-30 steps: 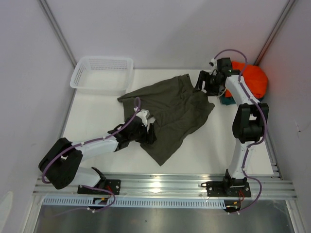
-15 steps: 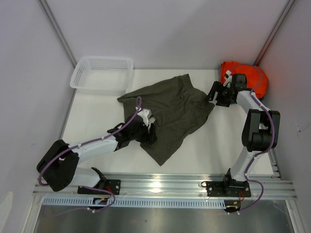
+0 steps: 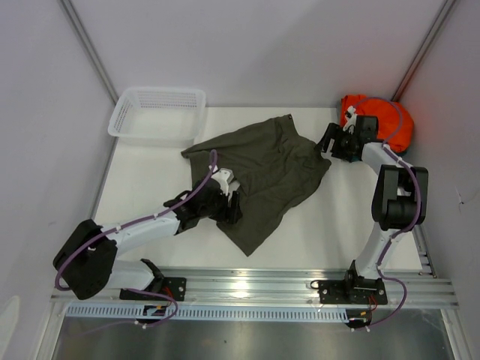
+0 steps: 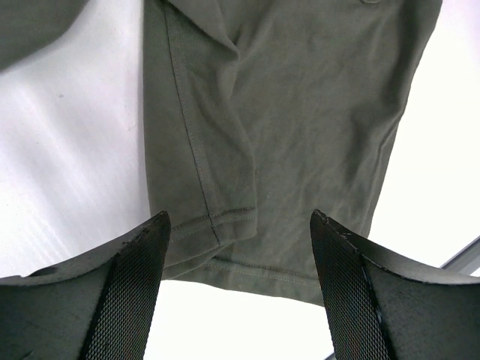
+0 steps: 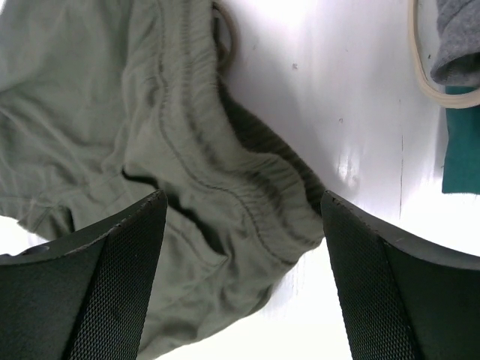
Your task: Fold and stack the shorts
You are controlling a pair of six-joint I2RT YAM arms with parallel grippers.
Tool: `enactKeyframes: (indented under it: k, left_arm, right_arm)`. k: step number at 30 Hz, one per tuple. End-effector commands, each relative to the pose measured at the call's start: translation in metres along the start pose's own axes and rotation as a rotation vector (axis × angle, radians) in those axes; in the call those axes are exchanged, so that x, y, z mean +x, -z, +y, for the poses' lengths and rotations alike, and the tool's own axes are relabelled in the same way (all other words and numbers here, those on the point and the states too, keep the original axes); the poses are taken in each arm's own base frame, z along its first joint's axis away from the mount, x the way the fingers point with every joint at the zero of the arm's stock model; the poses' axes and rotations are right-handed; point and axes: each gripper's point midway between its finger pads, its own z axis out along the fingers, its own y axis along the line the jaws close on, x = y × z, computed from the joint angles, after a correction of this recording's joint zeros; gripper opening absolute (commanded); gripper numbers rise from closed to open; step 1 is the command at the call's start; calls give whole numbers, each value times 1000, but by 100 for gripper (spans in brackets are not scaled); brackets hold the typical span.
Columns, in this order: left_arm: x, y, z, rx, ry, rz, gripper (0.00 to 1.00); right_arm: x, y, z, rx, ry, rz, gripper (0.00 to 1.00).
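The olive-green shorts point(image 3: 262, 172) lie spread and rumpled in the middle of the white table. My left gripper point(image 3: 234, 206) is open and empty, hovering over the near hem of one leg point(image 4: 247, 232). My right gripper point(image 3: 325, 140) is open and empty at the shorts' right edge, over the gathered waistband point(image 5: 225, 180). A loop of the waist cord point(image 5: 225, 34) shows at the top of the right wrist view.
A white mesh basket point(image 3: 159, 114) stands at the back left. Bright orange shorts point(image 3: 384, 120) lie heaped at the back right, with a teal garment point(image 5: 459, 150) and grey cloth beside them. A metal rail runs along the near table edge.
My right arm swung from over the shorts' back edge out to the right, then came back a little toward the waistband. The left arm and the shorts have barely moved.
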Motion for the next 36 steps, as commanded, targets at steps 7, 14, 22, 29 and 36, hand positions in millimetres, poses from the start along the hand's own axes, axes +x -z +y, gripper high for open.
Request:
enactKeyframes:
  k: [7, 14, 22, 29, 36]
  left_arm:
    - [-8, 6, -5, 18, -32, -38, 77]
    - [-7, 6, -7, 28, -31, -39, 77]
    - [-8, 7, -2, -2, -47, -21, 77]
    - [-44, 8, 6, -59, -32, -50, 80]
    - [-156, -28, -16, 18, -37, -116, 80]
  right_arm:
    - [16, -28, -2, -16, 21, 31, 82]
    - [34, -15, 9, -45, -14, 36, 25]
    - [75, 24, 21, 117, -43, 74, 0]
    - [141, 73, 56, 113, 0, 72, 0]
    - [204, 100, 56, 110, -83, 171, 0]
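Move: The right-hand edge of the shorts lies beneath my open right hand, roughly 5 cm down, 2 cm back and 2 cm to its left. From that hand, the shorts' far corner is about 9 cm ahead and 11 cm left, and the orange-topped stack some 17 cm right and 4 cm ahead. From my left hand, the right-hand edge is around 21 cm ahead and 29 cm right, slightly lower. I lower my right hand about 5 cm onto the right-hand edge of the shorts and shut the fingers, pinching the cloth as the hand starts drawing back. Keeping that pinch, I drag the edge back towards my base some 16 cm and a little left, rising slightly on the way, away from the stack. My open left hand waits over the shorts, then quickly goes forward about 9 cm and up. ##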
